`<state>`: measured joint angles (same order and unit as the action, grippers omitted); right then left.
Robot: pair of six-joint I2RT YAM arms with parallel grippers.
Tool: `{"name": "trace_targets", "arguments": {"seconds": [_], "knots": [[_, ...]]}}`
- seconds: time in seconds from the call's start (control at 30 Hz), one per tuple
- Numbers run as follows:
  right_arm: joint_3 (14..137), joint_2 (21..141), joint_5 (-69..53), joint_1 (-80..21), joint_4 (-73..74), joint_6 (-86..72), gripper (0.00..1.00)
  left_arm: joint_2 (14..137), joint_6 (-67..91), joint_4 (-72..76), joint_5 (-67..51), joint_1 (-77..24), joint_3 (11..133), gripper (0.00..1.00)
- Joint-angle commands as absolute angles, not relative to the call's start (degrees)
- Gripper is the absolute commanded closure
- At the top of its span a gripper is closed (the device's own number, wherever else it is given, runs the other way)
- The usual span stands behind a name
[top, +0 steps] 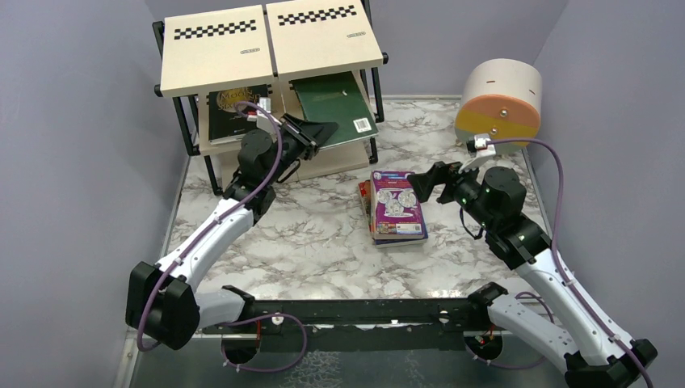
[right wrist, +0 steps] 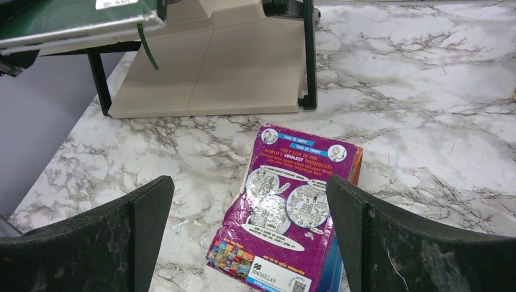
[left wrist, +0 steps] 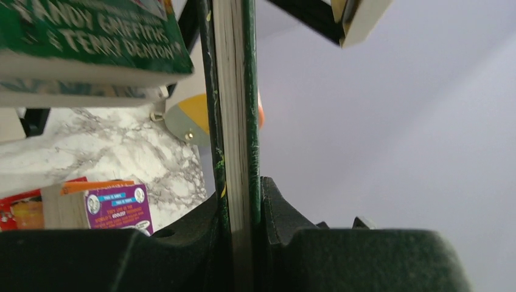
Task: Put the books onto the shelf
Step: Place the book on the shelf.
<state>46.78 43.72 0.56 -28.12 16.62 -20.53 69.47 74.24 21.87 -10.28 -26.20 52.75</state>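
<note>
The shelf (top: 271,40) stands at the back left, its pale top boards marked with checkered strips. A black book with a gold title (top: 234,109) lies on its middle tier, and a dark green book (top: 335,99) is held next to it. My left gripper (top: 319,133) is shut on the green book's near edge. In the left wrist view that book (left wrist: 236,121) runs edge-on between the jaws (left wrist: 240,188). A purple cartoon book (top: 396,202) tops a small stack on the table. My right gripper (top: 422,186) hovers open just right of it, the purple book (right wrist: 292,207) showing between its fingers (right wrist: 249,198).
A round beige-and-orange drum (top: 498,101) stands at the back right. Grey walls close in the marble table (top: 323,242) on both sides. Another green-covered book with white lettering (left wrist: 91,36) shows at the top left of the left wrist view. The shelf's black legs (right wrist: 309,61) stand near the stack.
</note>
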Motion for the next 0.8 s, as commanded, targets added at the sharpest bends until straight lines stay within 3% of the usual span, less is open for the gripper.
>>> {"name": "trace_targets", "arguments": {"seconds": [0.0, 0.77], "knots": [[47.22, 44.31, 0.59, -28.36, 16.26, -19.95, 0.05, 66.12, 76.57, 29.71, -14.71, -21.14, 53.89, 1.0], [48.25, 49.84, -2.65, -28.37, 13.0, -19.03, 0.06, 66.19, 86.2, 32.87, -38.48, 5.54, 51.6, 1.0]]}}
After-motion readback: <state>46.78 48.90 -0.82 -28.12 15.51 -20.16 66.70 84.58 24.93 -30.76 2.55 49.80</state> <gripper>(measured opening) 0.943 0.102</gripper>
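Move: The left gripper already pinches the dark green book by its left edge, at middle-shelf height. The black book, where it is headed, lies about 19 cm left, 7 cm ahead and 6 cm below. The treehouse book is 9 cm ahead, 1 cm right and 6 cm below, and the upper board over the left half some 20 cm left, 10 cm ahead and 12 cm above. From the right gripper, the black book is roughly 43 cm left, 15 cm ahead and 2 cm above. Sweep the left gripper about 14 cm to the left, easing slightly forward mostly at the start, so the dark green book travels beneath the upper boards from the right half of the shelf towards the black book. Keep the pinch on its edge, turn a little counter-clockwise and let the hand's left side dip slightly. Meanwhile lower the open right gripper about 2 cm, tipping it gently down. ##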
